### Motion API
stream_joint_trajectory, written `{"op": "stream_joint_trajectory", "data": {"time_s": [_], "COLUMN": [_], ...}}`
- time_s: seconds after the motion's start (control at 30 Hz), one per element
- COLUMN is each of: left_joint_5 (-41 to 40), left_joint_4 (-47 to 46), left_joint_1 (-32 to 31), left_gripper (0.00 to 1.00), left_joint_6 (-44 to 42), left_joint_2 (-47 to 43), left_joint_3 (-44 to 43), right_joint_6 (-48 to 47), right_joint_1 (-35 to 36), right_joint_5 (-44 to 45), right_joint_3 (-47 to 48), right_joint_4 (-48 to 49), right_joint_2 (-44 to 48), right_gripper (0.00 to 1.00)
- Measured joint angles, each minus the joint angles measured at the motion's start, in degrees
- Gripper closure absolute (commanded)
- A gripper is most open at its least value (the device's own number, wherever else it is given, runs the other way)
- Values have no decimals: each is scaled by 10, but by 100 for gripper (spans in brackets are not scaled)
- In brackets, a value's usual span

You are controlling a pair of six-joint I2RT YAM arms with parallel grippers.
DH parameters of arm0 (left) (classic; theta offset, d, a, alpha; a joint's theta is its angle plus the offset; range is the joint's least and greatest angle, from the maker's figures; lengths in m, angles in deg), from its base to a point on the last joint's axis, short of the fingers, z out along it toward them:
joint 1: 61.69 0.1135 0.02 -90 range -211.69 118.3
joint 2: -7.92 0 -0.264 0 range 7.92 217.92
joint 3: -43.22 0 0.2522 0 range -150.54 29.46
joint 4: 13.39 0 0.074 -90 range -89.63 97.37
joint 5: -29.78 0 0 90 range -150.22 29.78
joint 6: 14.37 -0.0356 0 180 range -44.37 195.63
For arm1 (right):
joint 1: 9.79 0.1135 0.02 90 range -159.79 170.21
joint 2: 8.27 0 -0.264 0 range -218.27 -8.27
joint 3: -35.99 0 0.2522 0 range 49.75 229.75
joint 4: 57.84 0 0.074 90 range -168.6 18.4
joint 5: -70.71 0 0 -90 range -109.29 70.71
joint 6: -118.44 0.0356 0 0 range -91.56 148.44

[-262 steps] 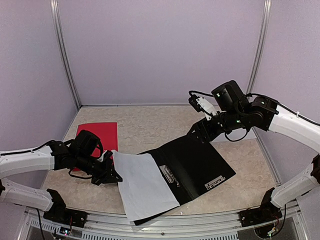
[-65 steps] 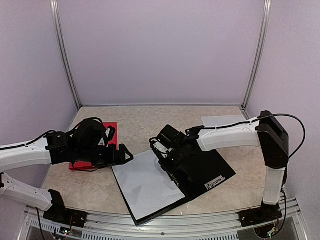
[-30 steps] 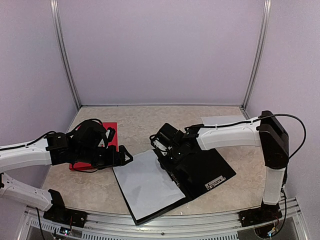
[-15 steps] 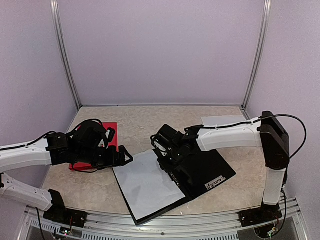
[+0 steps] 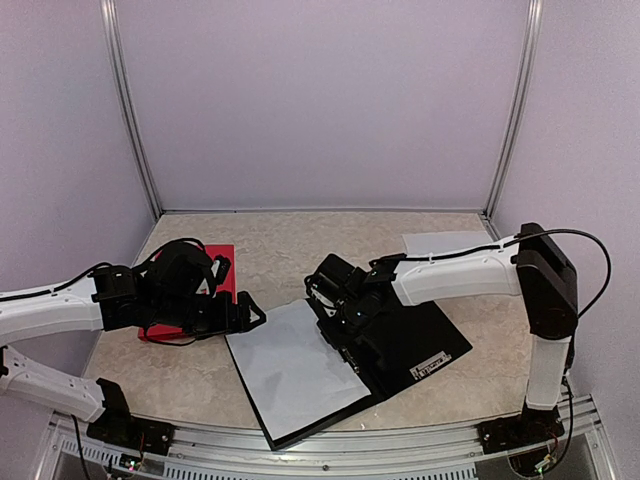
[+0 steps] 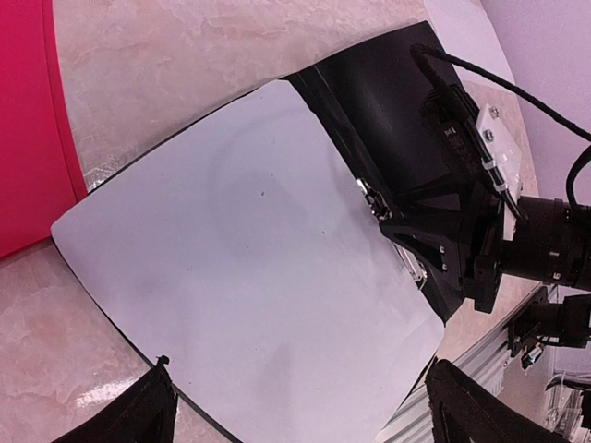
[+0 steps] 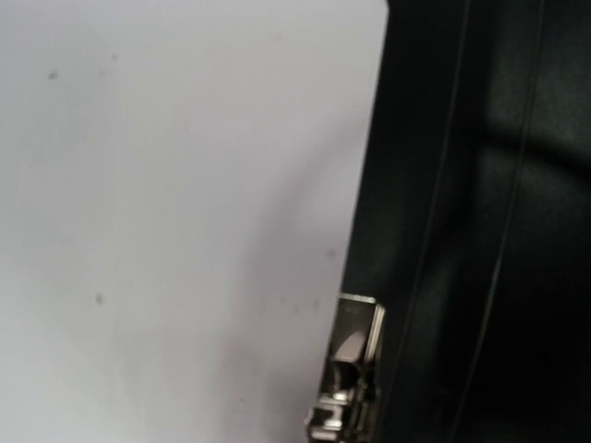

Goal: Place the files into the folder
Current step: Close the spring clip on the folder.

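A black folder [image 5: 405,335] lies open on the table with a blank white sheet, one of the files [image 5: 295,365], on its left half. My right gripper [image 5: 338,322] is low over the folder's spine. Its wrist view shows only the sheet [image 7: 175,185], the folder's black inside [image 7: 489,231] and a metal clip [image 7: 351,369], so its jaws are hidden. From the left wrist, the right gripper [image 6: 392,221] sits at the clip [image 6: 370,197]. My left gripper [image 5: 250,310] hovers open above the sheet [image 6: 249,277], holding nothing.
A red folder [image 5: 195,272] lies at the left under my left arm, and shows as a red edge [image 6: 28,138] in the left wrist view. Another white sheet [image 5: 445,243] lies at the back right. The table's front rail [image 5: 330,450] runs just beyond the folder's near corner.
Since the earliest frame my right arm has come down from the back right onto the folder's spine, and my left gripper has drawn back off the sheet. Over the last second almost nothing moves.
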Motion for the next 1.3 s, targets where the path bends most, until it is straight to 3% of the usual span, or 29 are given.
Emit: {"op": "stream_joint_trajectory", "data": {"time_s": [0.83,1.3], "left_joint_5": [-1,-1], "left_joint_4": [2,6], "left_joint_1": [0,0], "left_gripper": [9,9], "left_joint_6": [0,0], "left_joint_2": [-7,-7], "left_joint_3": [3,3], "right_joint_6": [3,2], "right_joint_1": [0,0], "right_joint_5": [-9,-7], "right_joint_3": [-2,4], "right_joint_4": [8,4], "right_joint_2": [-6,-10], "right_gripper": [89,92]}}
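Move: The folder's spring clip sits right at the right hand's fingertips, its middle about 2 cm back, 1 cm to the right and 1 cm lower. The white sheet's middle lies some 8 cm left and 5 cm back; the label on the black cover is roughly 19 cm right and 5 cm back. From the idle left hand the clip is about 17 cm right, level in reach and some 11 cm down. The right hand stays at the clip, sinking about 0.5 cm as its part-open fingers close nearly shut on it. ##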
